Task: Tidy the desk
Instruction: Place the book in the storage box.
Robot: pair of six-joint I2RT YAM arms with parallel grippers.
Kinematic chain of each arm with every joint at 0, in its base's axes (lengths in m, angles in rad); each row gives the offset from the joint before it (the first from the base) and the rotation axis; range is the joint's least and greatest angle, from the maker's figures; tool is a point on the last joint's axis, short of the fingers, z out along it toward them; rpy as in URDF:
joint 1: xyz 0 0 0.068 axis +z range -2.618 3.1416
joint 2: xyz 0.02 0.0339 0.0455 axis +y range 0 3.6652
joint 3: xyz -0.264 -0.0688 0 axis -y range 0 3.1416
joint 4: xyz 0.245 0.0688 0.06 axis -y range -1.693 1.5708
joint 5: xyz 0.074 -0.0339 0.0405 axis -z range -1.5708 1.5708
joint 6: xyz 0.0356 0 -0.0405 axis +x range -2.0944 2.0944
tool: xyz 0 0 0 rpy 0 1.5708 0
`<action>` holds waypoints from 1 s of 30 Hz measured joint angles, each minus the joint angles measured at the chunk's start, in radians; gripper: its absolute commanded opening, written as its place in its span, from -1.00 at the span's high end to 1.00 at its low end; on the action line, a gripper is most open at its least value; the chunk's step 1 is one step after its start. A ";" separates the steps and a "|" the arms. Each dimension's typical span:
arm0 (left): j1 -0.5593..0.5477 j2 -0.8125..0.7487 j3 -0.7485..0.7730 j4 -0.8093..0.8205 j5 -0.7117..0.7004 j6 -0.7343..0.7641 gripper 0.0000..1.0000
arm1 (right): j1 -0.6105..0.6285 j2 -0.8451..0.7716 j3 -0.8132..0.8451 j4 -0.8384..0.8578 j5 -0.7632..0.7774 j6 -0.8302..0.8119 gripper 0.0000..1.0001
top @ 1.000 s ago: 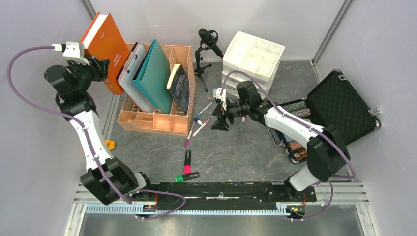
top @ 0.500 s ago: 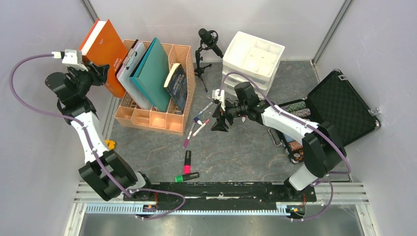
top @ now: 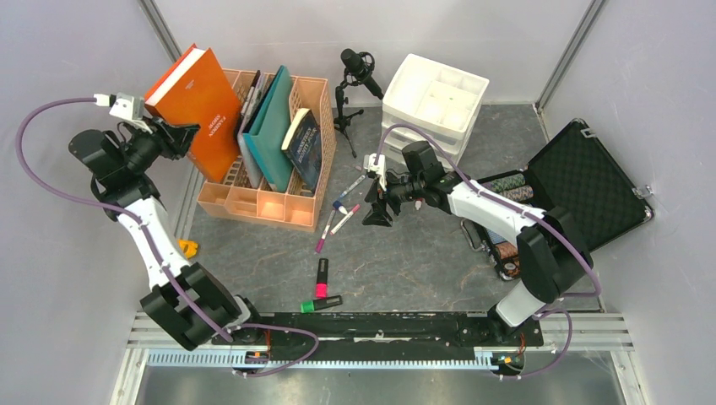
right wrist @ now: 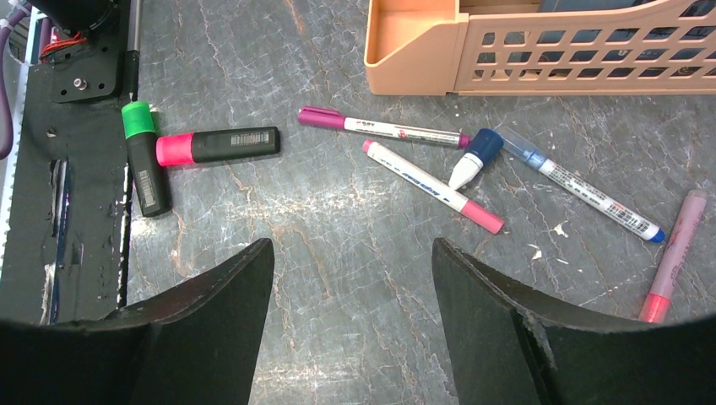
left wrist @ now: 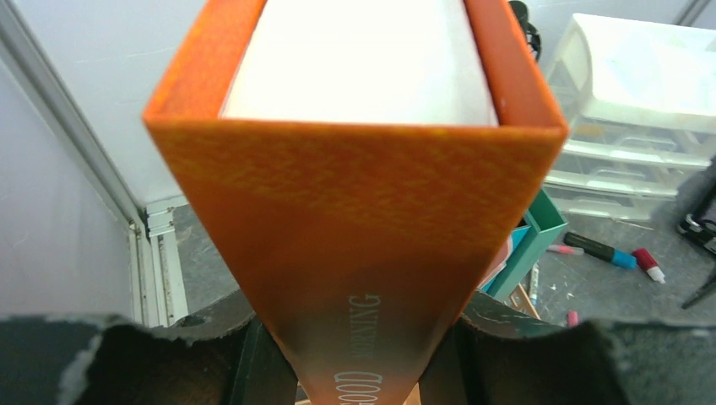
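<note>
On the left of the desk (top: 405,261), my left gripper (top: 180,135) is shut on a thick orange book (top: 196,105) and holds it tilted, its lower edge over the left end of the peach file rack (top: 262,207). The left wrist view shows the book's spine (left wrist: 355,202) wedged between the two fingers (left wrist: 211,337), with the left gripper (left wrist: 355,337) clamped around it. My right gripper (top: 377,211) hangs open above the desk just right of several loose pens (top: 342,211). Only bare desk shows between the right gripper's (right wrist: 352,246) fingers.
The rack holds a teal folder (top: 274,126), grey folders and a dark blue book (top: 306,143). Two highlighters (top: 322,283) lie near the front rail. A microphone (top: 359,72), a white drawer unit (top: 435,93) and an open black case (top: 583,181) stand behind and to the right.
My left gripper has swung the orange book rightward against the rack. The folders, which leaned left, now stand more upright. The right arm has barely moved.
</note>
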 measured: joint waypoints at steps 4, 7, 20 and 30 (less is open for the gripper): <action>0.000 -0.037 0.000 -0.031 0.031 0.017 0.96 | 0.000 0.006 0.000 -0.001 -0.002 0.000 -0.49; 0.000 -0.063 0.001 -0.066 0.029 0.053 0.96 | 0.000 0.010 0.000 -0.003 -0.002 0.000 -0.49; 0.058 -0.018 0.111 -0.119 -0.177 0.081 0.95 | -0.002 0.013 0.000 -0.006 -0.003 -0.001 -0.49; 0.051 0.058 0.113 -0.051 -0.143 0.048 0.96 | -0.006 0.040 0.000 -0.023 -0.014 -0.003 -0.49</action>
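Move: The left hand already grips the near edge of the orange book, which reaches out ahead of it. The storage box's leftmost slot, meant for the book, lies about 14 cm ahead, 8 cm right and 24 cm below. Level with that slot, the clipboards stand roughly 15 cm right of the hand and the teal folders some 20 cm right. From the right hand the slot is about 50 cm left and 23 cm ahead, slightly lower. Leftward, about 5 cm overall, the left hand carries the orange book away from the clipboards: it first eases back and slightly right, then swings left while rising some 3 cm, and finally sinks a little and edges forward. The wrist turns counter-clockwise, ending around 10 degrees round, and the fingers keep their grip. The right hand, empty and open, sinks under 2 cm over the table. ##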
